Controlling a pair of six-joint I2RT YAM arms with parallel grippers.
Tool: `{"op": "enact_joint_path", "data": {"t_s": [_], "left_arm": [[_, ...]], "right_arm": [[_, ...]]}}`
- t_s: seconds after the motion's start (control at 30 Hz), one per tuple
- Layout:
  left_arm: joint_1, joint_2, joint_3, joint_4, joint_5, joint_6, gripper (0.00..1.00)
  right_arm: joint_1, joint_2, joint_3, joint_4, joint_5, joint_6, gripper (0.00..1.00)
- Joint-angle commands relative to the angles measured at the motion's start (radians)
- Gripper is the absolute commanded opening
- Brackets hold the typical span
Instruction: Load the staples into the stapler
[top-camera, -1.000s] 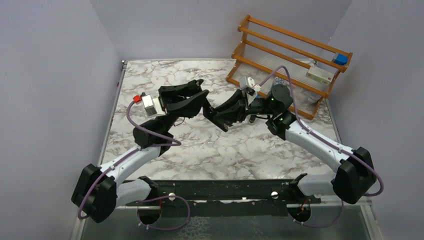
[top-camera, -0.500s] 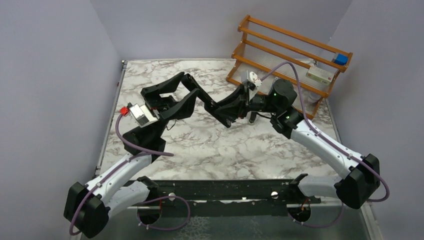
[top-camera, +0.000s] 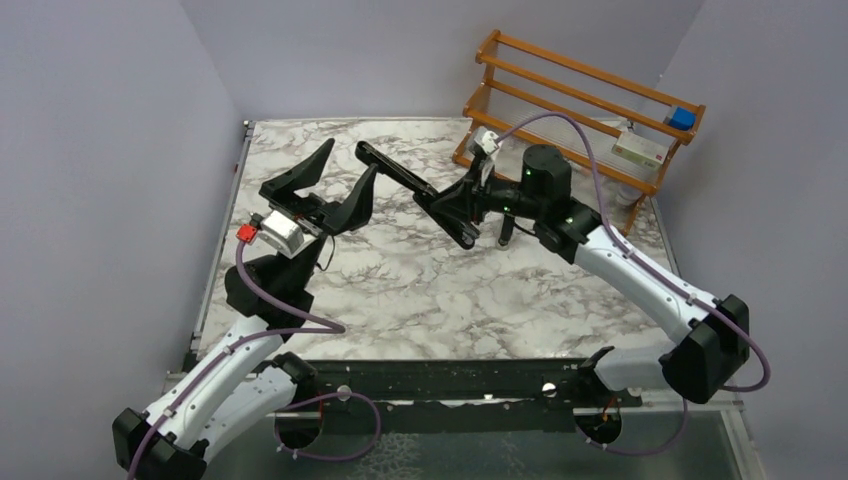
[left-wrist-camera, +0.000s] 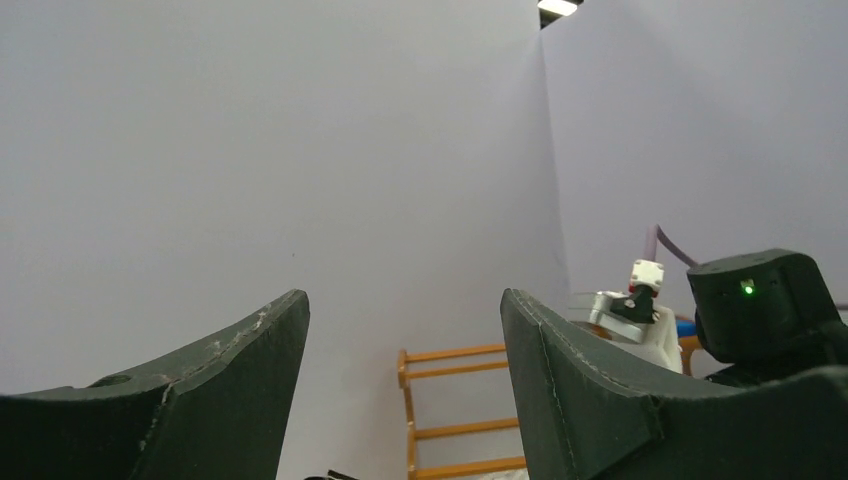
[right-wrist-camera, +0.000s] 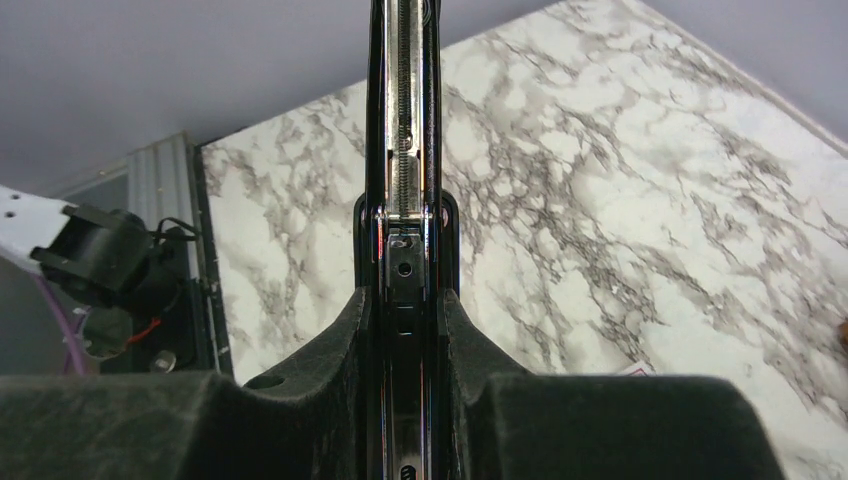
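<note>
My right gripper (top-camera: 462, 203) is shut on the black stapler (top-camera: 395, 173), holding it above the middle of the marble table (top-camera: 480, 300). The stapler's long arm points up and left, past the jaws. In the right wrist view the stapler (right-wrist-camera: 403, 150) runs straight out between the fingers of the right gripper (right-wrist-camera: 403, 300), its silver channel and spring facing the camera. My left gripper (top-camera: 350, 157) hangs just left of the stapler's far tip, open and holding nothing. In its own view the left gripper (left-wrist-camera: 405, 295) frames mostly the wall. The staples are hidden; a pale pink-edged corner (right-wrist-camera: 637, 370) peeks over my right gripper's body.
A wooden rack (top-camera: 570, 110) stands at the back right of the table, with a white box (top-camera: 640, 150) and a small blue item (top-camera: 682, 118) on it. The rack (left-wrist-camera: 460, 400) also shows between my left fingers. Grey walls close in the left, back and right.
My left gripper has opened, let go of the stapler's arm and drawn back to the left. The stapler's arm now stretches out long, and the right arm has turned it.
</note>
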Motion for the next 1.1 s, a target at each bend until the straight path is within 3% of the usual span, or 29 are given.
{"op": "enact_joint_path", "data": {"t_s": [0.0, 0.2, 0.37, 0.8, 1.07], "left_arm": [[-0.001, -0.020, 0.008, -0.124, -0.020, 0.092, 0.73], [0.000, -0.013, 0.018, -0.179, -0.043, 0.060, 0.73], [0.000, 0.026, 0.117, -0.412, -0.078, -0.018, 0.73], [-0.001, 0.011, 0.172, -0.692, -0.161, -0.112, 0.75], [0.001, 0.012, 0.173, -0.701, -0.163, -0.104, 0.75]], "right_arm": [[-0.001, 0.087, 0.116, -0.144, 0.079, -0.071, 0.01], [0.034, 0.213, 0.126, -0.147, 0.187, -0.089, 0.01], [0.084, 0.324, 0.144, -0.134, 0.260, -0.129, 0.01], [0.148, 0.613, 0.309, -0.151, 0.345, -0.181, 0.01], [0.188, 0.685, 0.326, -0.125, 0.368, -0.236, 0.01]]}}
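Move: Down to the bare table some 7 cm ahead of the right hand, 8 cm to its left and 31 cm below goes the opened stapler it holds. Of that hand, the staple box lies roughly 14 cm ahead, 1 cm left and the utility knife 14 cm ahead, 12 cm right, both on the table. From the empty left hand the box is about 19 cm ahead, 19 cm right and 49 cm below. Lowering the opened stapler about 22 cm towards the bare table short of the staple box, the right hand also eases forward and left, tipping its left-pointing fingers some 30 degrees downward and keeping its pinch. The left hand, fingers staying wide open, sinks and moves forward high over the stapler's far end, tipping forward towards level. ##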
